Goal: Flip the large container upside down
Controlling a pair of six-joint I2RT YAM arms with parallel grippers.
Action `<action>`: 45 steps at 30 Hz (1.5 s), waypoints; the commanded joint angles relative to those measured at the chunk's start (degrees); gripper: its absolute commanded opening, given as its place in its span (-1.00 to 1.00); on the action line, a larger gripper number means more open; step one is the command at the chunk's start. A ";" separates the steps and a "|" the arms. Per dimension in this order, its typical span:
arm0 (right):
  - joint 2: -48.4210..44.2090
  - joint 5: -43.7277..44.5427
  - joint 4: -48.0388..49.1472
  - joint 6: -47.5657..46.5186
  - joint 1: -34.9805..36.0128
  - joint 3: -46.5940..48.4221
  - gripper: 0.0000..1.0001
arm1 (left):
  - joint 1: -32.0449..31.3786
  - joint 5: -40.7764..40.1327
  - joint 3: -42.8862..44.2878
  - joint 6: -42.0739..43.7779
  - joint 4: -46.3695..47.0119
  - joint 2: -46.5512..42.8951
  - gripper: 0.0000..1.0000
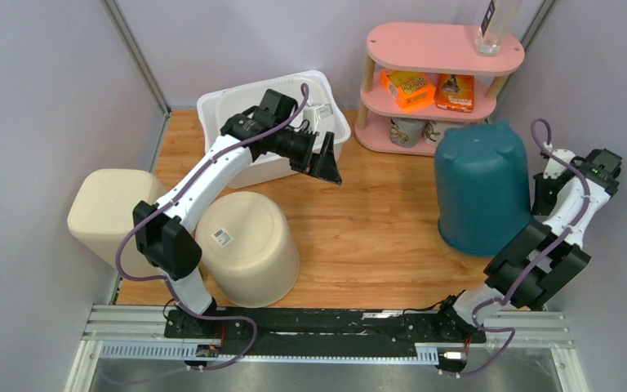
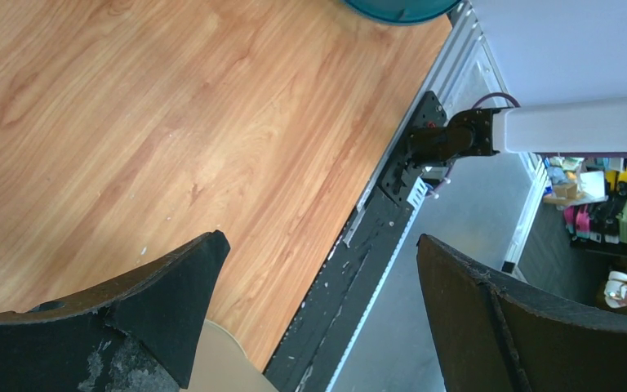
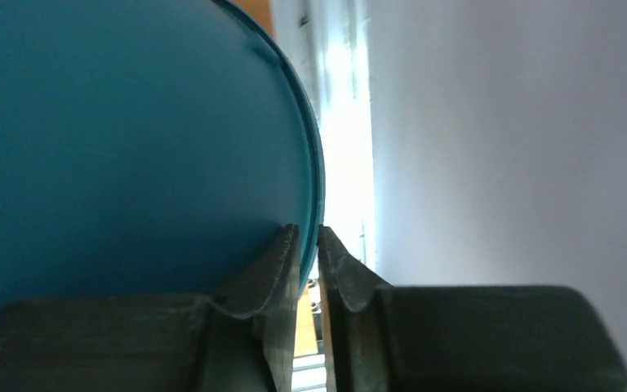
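Observation:
The large container [image 1: 482, 188] is a teal tub at the right of the wooden table, showing me its closed outer wall, wider toward the near side. My right gripper [image 1: 537, 196] sits at its right flank, partly hidden behind it. In the right wrist view the gripper [image 3: 309, 234] is shut on the thin teal rim [image 3: 314, 188], one finger on each side of the wall. My left gripper [image 1: 326, 166] hovers open over the table's middle, in front of the white tub, holding nothing. The left wrist view shows its jaws [image 2: 318, 241] wide apart and the teal tub's edge [image 2: 400, 8] far off.
Two beige tubs [image 1: 249, 245] [image 1: 106, 214] lie at the left beside the left arm. A white tub [image 1: 237, 106] stands at the back. A pink shelf [image 1: 445, 49] with boxes stands at the back right. Walls close both sides; the metal rail [image 1: 326, 327] runs along the near edge.

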 commanded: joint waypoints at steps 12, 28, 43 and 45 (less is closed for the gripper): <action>0.63 -8.19 -2.56 6.17 1.47 0.56 -0.26 | -0.82 -5.33 5.53 8.94 -3.70 -2.77 0.98; -16.31 -23.46 -16.54 14.97 9.63 32.68 0.99 | 3.95 -43.04 20.78 31.61 -37.32 -12.83 1.00; -15.78 -6.56 -12.46 13.06 70.49 12.00 0.91 | 24.95 -31.84 -8.66 51.17 -38.71 -31.05 1.00; -15.17 -3.11 -13.83 15.37 70.34 8.63 0.90 | 25.02 -27.88 -12.06 54.40 -38.74 -33.39 1.00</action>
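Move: The right fingertips are at the raised right side of the large teal container's rim; its middle is about 14 cm to their left, 2 cm ahead and roughly level. The pink shelf stands some 31 cm left and 27 cm ahead, about level, its nearer paper cup 29 cm left, 22 cm ahead and 10 cm below. From the left hand, the container is about 44 cm right, level fore and aft, 12 cm lower. Right hand releases the rim, rises, sweeps 40 cm left over the container; left hand moves 30 cm left. ##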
